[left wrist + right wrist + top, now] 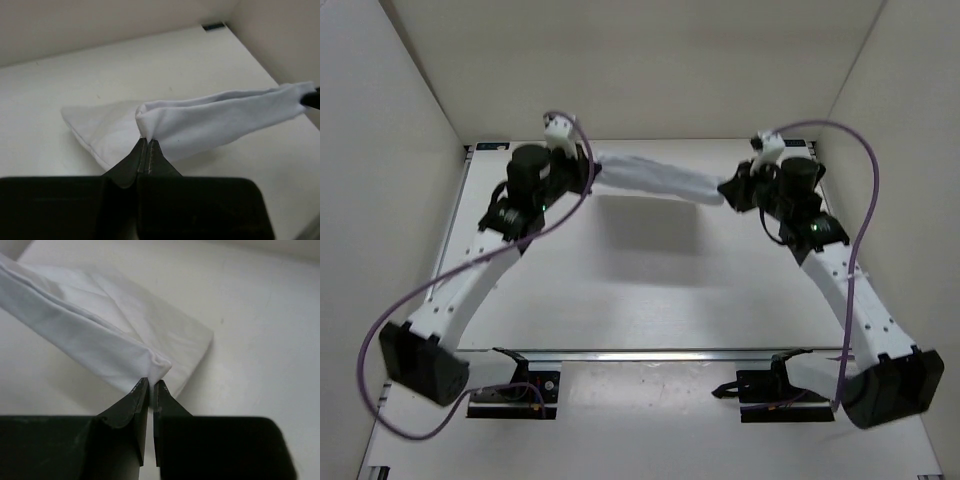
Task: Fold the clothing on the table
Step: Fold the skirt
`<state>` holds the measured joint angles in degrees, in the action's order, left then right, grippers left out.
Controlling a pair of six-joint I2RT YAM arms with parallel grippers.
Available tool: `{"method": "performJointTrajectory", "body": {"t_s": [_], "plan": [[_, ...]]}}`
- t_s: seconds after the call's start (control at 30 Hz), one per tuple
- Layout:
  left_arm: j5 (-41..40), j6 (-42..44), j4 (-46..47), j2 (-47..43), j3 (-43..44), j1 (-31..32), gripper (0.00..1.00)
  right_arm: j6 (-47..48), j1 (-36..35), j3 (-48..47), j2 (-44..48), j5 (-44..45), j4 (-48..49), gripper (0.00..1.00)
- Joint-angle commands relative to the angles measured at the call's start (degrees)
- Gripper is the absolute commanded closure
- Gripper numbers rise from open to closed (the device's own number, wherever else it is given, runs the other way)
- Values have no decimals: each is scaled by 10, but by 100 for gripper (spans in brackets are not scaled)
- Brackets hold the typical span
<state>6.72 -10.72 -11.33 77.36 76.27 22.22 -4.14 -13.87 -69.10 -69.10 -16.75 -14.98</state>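
Note:
The clothing (655,177) is a white garment stretched as a narrow band between both arms, lifted over the far part of the table (650,290), where its shadow falls. My left gripper (590,165) is shut on the band's left end; in the left wrist view its black tips (148,141) pinch a corner of the clothing (210,122), with another layer hanging behind. My right gripper (727,188) is shut on the right end; in the right wrist view its jaws (151,382) clamp a bunched corner of the clothing (100,335).
White walls (400,140) close in the table on the left, back and right. An aluminium rail (650,354) runs along the near edge, with the arm bases (510,390) just below it. Purple cables (865,230) loop beside each arm.

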Motion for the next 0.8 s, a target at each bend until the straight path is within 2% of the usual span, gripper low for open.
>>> {"method": "performJointTrajectory", "body": {"t_s": [0.0,0.07,0.13,0.27,0.43,0.5,0.6,0.77], "plan": [[-31,-7,-6,-96,-151,29,100,-40,4,146,69,-18,25,100],[-35,-23,-33,-142,-216,54,100,-67,-18,226,119,0,18,99],[-60,-25,-49,-177,-257,77,100,-87,-31,266,149,5,20,100],[-29,-48,-50,-182,-321,29,100,-103,1,310,89,-50,52,100],[-49,-77,12,-109,-359,-1,100,-84,9,275,-70,-83,117,100],[-33,-90,20,-74,-359,-6,100,-79,17,250,-127,-103,118,100],[-53,-99,26,-16,-370,5,100,-64,10,204,-201,-123,100,100],[-64,-124,23,38,-358,-8,100,-55,2,156,-255,-112,92,99]]}}
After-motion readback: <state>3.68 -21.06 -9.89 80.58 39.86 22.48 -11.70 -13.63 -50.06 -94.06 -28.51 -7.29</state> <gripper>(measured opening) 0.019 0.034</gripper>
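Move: Both hands hold the skirt's top corners high over the table, right corner some 36 cm to the left hand's right and 3 cm nearer the bases. From the left hand the bare table spot lies about 10 cm back, 4 cm left and 30 cm down; from the right, about 4 back, 3 left and 28 down. The loose hem trails roughly 18 cm ahead of the left hand, 18 cm right, 24 cm below. Both closed hands keep their pinch on the skirt's corners and swing down together some 27 cm towards the bare table, drawing back about 10 cm at first while the wrists steadily tip about 40 degrees downward. The backward pull ends near halfway, after which they sink more slowly, the right hand easing about 6 cm forward again and the left barely so, both drifting a few centimetres to the left as they bring the held edge low over the cloth's lower part. ##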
